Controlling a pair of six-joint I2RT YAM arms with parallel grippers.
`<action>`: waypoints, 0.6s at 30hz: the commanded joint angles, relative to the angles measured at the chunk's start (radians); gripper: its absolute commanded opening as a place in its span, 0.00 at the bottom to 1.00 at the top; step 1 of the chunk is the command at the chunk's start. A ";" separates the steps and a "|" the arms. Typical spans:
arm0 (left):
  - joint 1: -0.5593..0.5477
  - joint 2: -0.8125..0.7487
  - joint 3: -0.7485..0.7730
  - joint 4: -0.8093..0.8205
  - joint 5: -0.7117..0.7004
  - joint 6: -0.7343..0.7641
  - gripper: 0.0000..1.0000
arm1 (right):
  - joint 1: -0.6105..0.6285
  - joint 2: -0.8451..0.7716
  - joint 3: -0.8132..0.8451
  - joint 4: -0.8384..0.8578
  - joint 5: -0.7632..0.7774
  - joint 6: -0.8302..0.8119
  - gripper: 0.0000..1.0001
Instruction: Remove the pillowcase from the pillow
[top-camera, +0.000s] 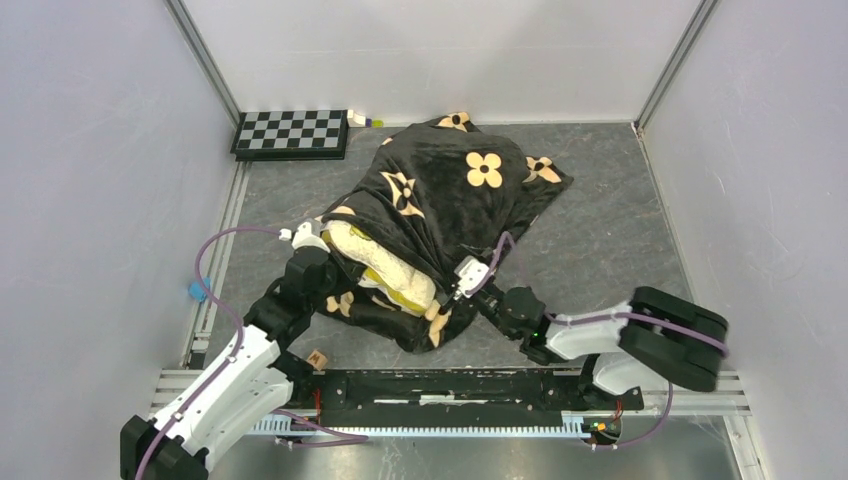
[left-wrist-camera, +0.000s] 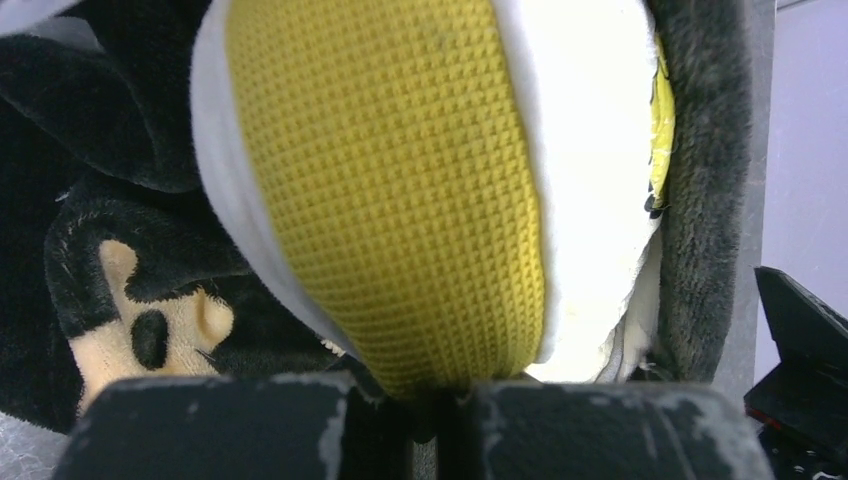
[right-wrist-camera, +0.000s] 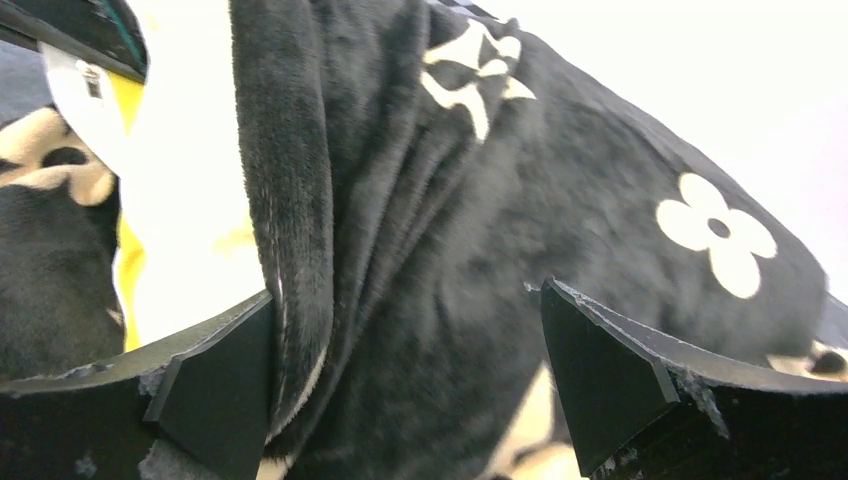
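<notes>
The black pillowcase with tan flowers lies bunched across the middle of the grey mat. The cream pillow sticks out of its near open end, its yellow band showing. My left gripper is at the pillow's left end, shut on the lower end of that yellow band. My right gripper stands open at the near right of the opening. The pillowcase's furry rim and a bulge of its fabric lie between its fingers. The rest of the pillow is hidden inside the case.
A black-and-white checkerboard lies at the back left corner, with a small yellow-green object beside it. A small wooden block sits near the left arm's base. White walls close in three sides; the metal rail runs along the near edge.
</notes>
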 joint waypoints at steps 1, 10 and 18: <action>-0.005 -0.020 0.062 0.001 0.015 0.032 0.02 | 0.004 -0.184 -0.063 -0.172 0.150 0.024 0.98; -0.005 -0.035 0.095 -0.019 0.028 0.015 0.02 | -0.028 -0.421 -0.077 -0.493 0.137 0.153 0.98; -0.005 -0.003 0.155 -0.049 0.040 0.016 0.02 | -0.144 -0.600 -0.106 -0.710 0.090 0.347 0.98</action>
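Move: Against the right hand's left-hand finger lies the right corner of the pillowcase's opening, about 3 cm back and 3 cm left of that hand point, 1 cm lower. From the same hand, the bare pillow's middle is some 13 cm left, 3 cm ahead and 3 cm lower; the near flap's tan flower is 11 cm back, 4 cm left and 10 cm lower. From the left hand, the corner is about 18 cm right, 7 cm back and near its height. Hooking the opening's edge from inside with its left-hand finger, the right hand drags it to the right by about 8 cm, away from the left hand. Its fingers stay wide open as they tip down and swing clockwise, each by some 10 degrees. The left hand keeps its pinch on the pillow's yellow side and eases up about 2 cm. ##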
